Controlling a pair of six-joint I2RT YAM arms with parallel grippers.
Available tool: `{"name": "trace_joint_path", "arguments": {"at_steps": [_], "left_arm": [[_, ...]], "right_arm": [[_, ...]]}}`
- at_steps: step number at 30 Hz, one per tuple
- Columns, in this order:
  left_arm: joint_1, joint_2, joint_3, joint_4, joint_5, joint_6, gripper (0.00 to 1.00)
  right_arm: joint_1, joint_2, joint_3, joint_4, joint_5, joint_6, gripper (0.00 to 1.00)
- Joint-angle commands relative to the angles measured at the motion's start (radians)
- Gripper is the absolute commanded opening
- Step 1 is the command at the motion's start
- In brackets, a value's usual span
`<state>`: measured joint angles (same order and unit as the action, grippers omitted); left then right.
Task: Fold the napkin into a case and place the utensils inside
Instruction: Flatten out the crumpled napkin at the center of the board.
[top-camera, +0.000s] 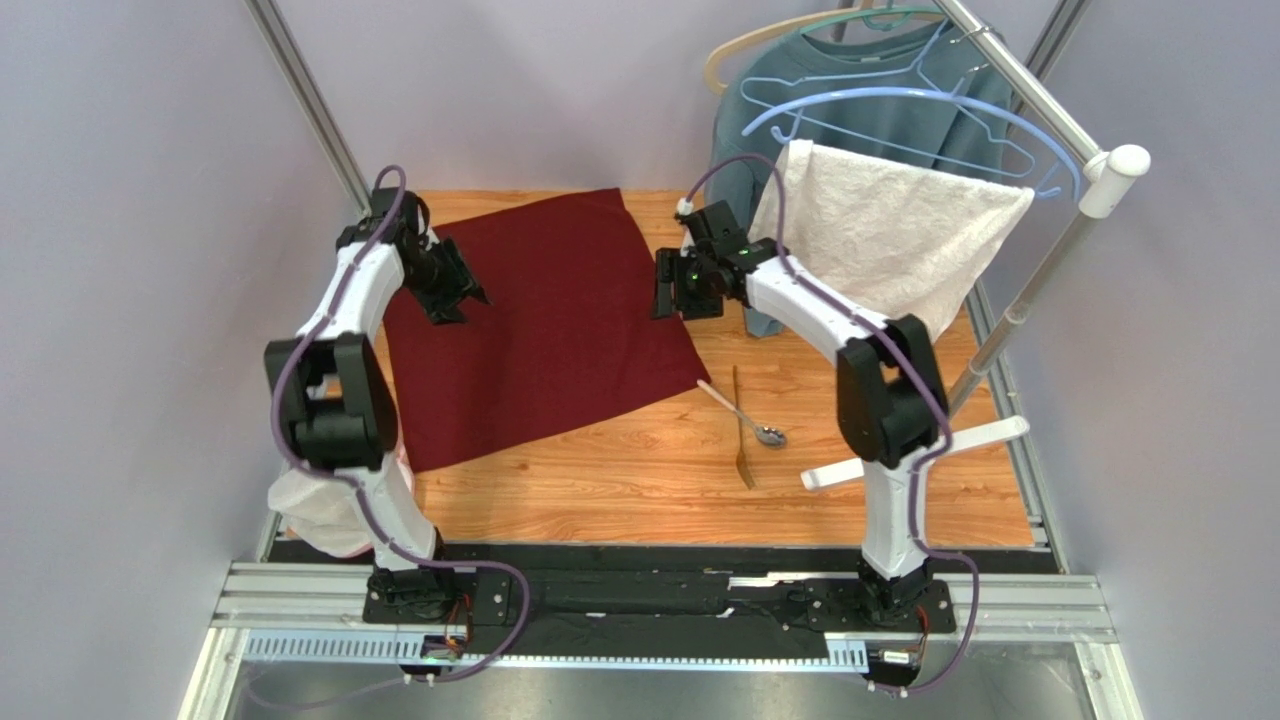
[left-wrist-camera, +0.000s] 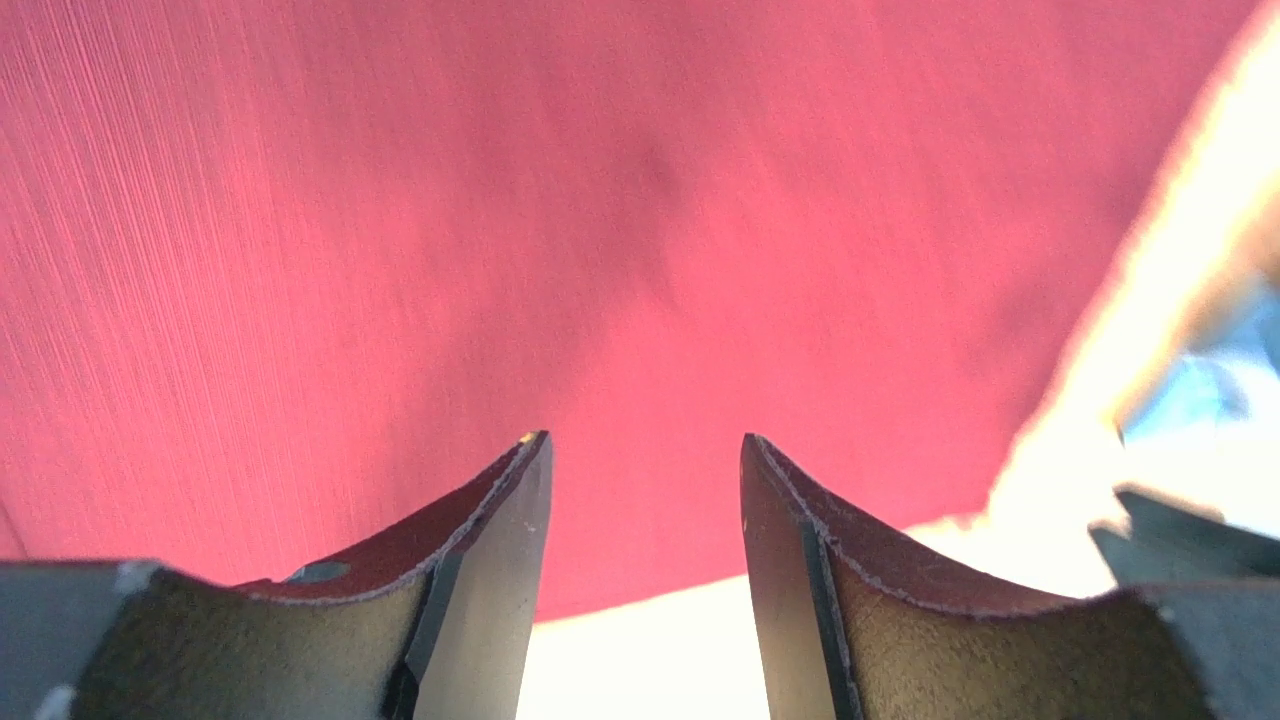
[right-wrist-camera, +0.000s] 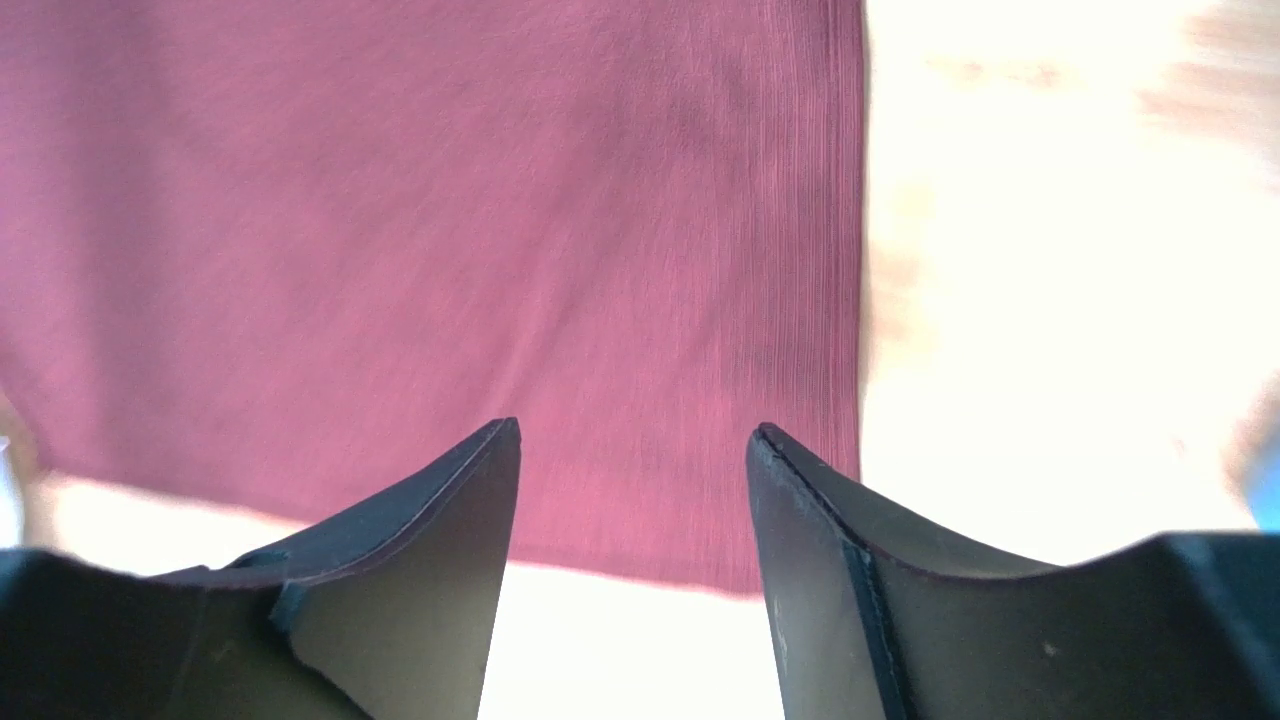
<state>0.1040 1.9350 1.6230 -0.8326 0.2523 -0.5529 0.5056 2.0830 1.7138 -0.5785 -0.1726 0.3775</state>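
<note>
The maroon napkin (top-camera: 541, 323) lies spread flat on the wooden table, unfolded, and fills most of both wrist views (left-wrist-camera: 601, 225) (right-wrist-camera: 451, 225). My left gripper (top-camera: 451, 293) hangs over its left edge, open and empty (left-wrist-camera: 643, 443). Over the cloth's right edge near the back corner is my right gripper (top-camera: 672, 288), open with nothing between its fingers (right-wrist-camera: 631, 435). The utensils lie on bare wood to the right of the napkin: a silver spoon (top-camera: 744, 416) crossing a golden-brown fork-like piece (top-camera: 741, 435).
A white textured towel (top-camera: 894, 240) and a grey-blue sweatshirt (top-camera: 842, 105) hang from a rack with hangers at the back right, close behind the right arm. A white bar (top-camera: 917, 453) lies at the right. White cloth (top-camera: 308, 510) sits by the left arm's base.
</note>
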Motion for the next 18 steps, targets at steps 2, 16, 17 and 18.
{"name": "trace_joint_path", "arguments": {"at_steps": [2, 16, 17, 18], "left_arm": [[-0.012, -0.384, -0.319, 0.115, 0.044, -0.005, 0.59], [0.019, -0.806, -0.615, -0.065, -0.035, -0.058, 0.59], [0.023, -0.823, -0.636, -0.062, -0.031, -0.065, 0.59], [0.025, -0.841, -0.644, -0.06, -0.024, -0.068, 0.59]], "right_arm": [[0.002, -0.164, -0.128, -0.018, 0.065, -0.015, 0.51], [0.004, -0.067, -0.118, -0.093, 0.255, -0.068, 0.27], [0.002, -0.058, -0.117, -0.095, 0.249, -0.063, 0.27], [0.002, -0.055, -0.118, -0.095, 0.243, -0.06, 0.27]]}}
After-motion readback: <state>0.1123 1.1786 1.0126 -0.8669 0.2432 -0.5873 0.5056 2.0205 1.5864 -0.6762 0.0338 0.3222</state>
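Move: The napkin lies spread below both open hands. Its near right corner is about 8 cm back, 5 cm right and 8 cm below the right hand; from that hand the spoon's middle is some 14 cm back and 9 cm right, the fork's some 17 cm back and 10 cm right. Its near left corner is about 20 cm back, 6 cm left and 10 cm below the left hand, the white pouch some 25 cm back and 16 cm left. Pull the left gripper back about 17 cm over the napkin towards its near edge, rising some 4 cm on the way, fingers staying open. Lift the right gripper a little, then bring it down and about 6 cm to the right, slightly back, towards the near right corner, narrowing its fingers to roughly half and swinging them some 15 degrees steeper; stop short of touching. ##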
